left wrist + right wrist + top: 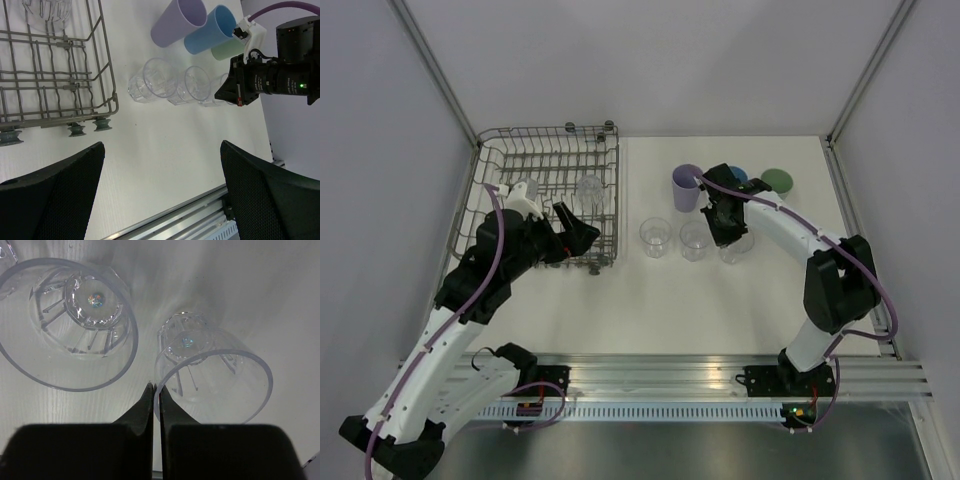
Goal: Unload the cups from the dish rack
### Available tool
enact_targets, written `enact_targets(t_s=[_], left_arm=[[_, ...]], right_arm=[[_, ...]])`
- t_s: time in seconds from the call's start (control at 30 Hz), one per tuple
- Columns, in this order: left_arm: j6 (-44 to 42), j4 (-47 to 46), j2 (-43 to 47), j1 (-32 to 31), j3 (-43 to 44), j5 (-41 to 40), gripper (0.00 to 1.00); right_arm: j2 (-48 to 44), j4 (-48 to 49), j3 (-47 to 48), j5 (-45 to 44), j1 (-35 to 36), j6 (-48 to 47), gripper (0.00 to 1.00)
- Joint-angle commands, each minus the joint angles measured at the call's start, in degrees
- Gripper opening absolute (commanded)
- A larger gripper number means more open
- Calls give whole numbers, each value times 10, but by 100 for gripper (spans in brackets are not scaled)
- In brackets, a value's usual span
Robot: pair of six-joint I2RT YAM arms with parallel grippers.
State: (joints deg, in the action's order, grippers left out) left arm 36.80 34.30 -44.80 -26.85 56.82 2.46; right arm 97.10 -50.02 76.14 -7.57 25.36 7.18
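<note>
The grey wire dish rack [490, 160] stands at the back left and holds one clear cup [588, 188], also seen in the left wrist view [45, 10]. My left gripper [582, 228] hovers open over the rack's front right corner with nothing between its fingers [65, 190]. Three clear cups stand in a row on the table [655, 236], [696, 240], [737, 250]. My right gripper [728, 232] is shut on the rim of the rightmost clear cup [215, 375], one finger inside and one outside. Lilac [687, 187], blue [737, 176] and green [778, 182] cups stand behind.
A second clear cup [65, 322] stands close to the left of the gripped one. The metal rail [700, 375] runs along the near edge of the table. Grey walls enclose the table at the back and on both sides.
</note>
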Motion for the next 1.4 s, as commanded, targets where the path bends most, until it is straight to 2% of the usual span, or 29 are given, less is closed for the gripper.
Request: enact_targets(t_s=[0.0,0.83,0.93,1.0,1.1,1.2,1.3,1.37], left_arm=[[-23,0,-1,-1,-3,-3,100],[-23,0,-7,-1,-3,5,100],[-25,-1,-6,-1,-2,5,100],[-26,0,-6,-1,-2,4,100],[-26,-1,-9,-1,-1,4,100],[-29,1,-9,-1,-1,4,100],[-34,1,-14,-1,0,-8,100],[-35,8,-26,-1,7,-23,100]], right_arm=[[9,4,27,5,-1,-15,0],[41,12,45,-1,-1,-30,9],[35,8,43,-8,-1,-28,17],[27,5,43,-9,-1,-27,18],[20,2,46,-9,-1,-26,28],[9,-2,48,-10,-1,-25,29],[-9,-7,52,-1,-1,-23,34],[-30,-14,57,6,-1,-21,72]])
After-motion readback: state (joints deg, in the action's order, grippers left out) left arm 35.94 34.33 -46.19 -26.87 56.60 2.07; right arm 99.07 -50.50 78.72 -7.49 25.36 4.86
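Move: The right hand holds a clear cup by the left side of its rim, the cup's middle some 4 cm to the hand's right, about 1 cm ahead and 4 cm below. A second clear cup stands about 6 cm left and 1 cm ahead of the hand, a third 15 cm left and 1 cm ahead; the purple cup is roughly 12 cm ahead and 8 cm left. From the left hand, the held cup lies some 32 cm right, 7 cm ahead and 22 cm below. Straight down about 1.5 cm goes the right hand, still pinching the clear cup's rim, to set it on the table beside the second clear cup. It then creeps about 1 cm forward as the fingers ease apart, slowly at first and then well open, and lifts about 1.5 cm with almost no wrist turn, letting go of the rim. ##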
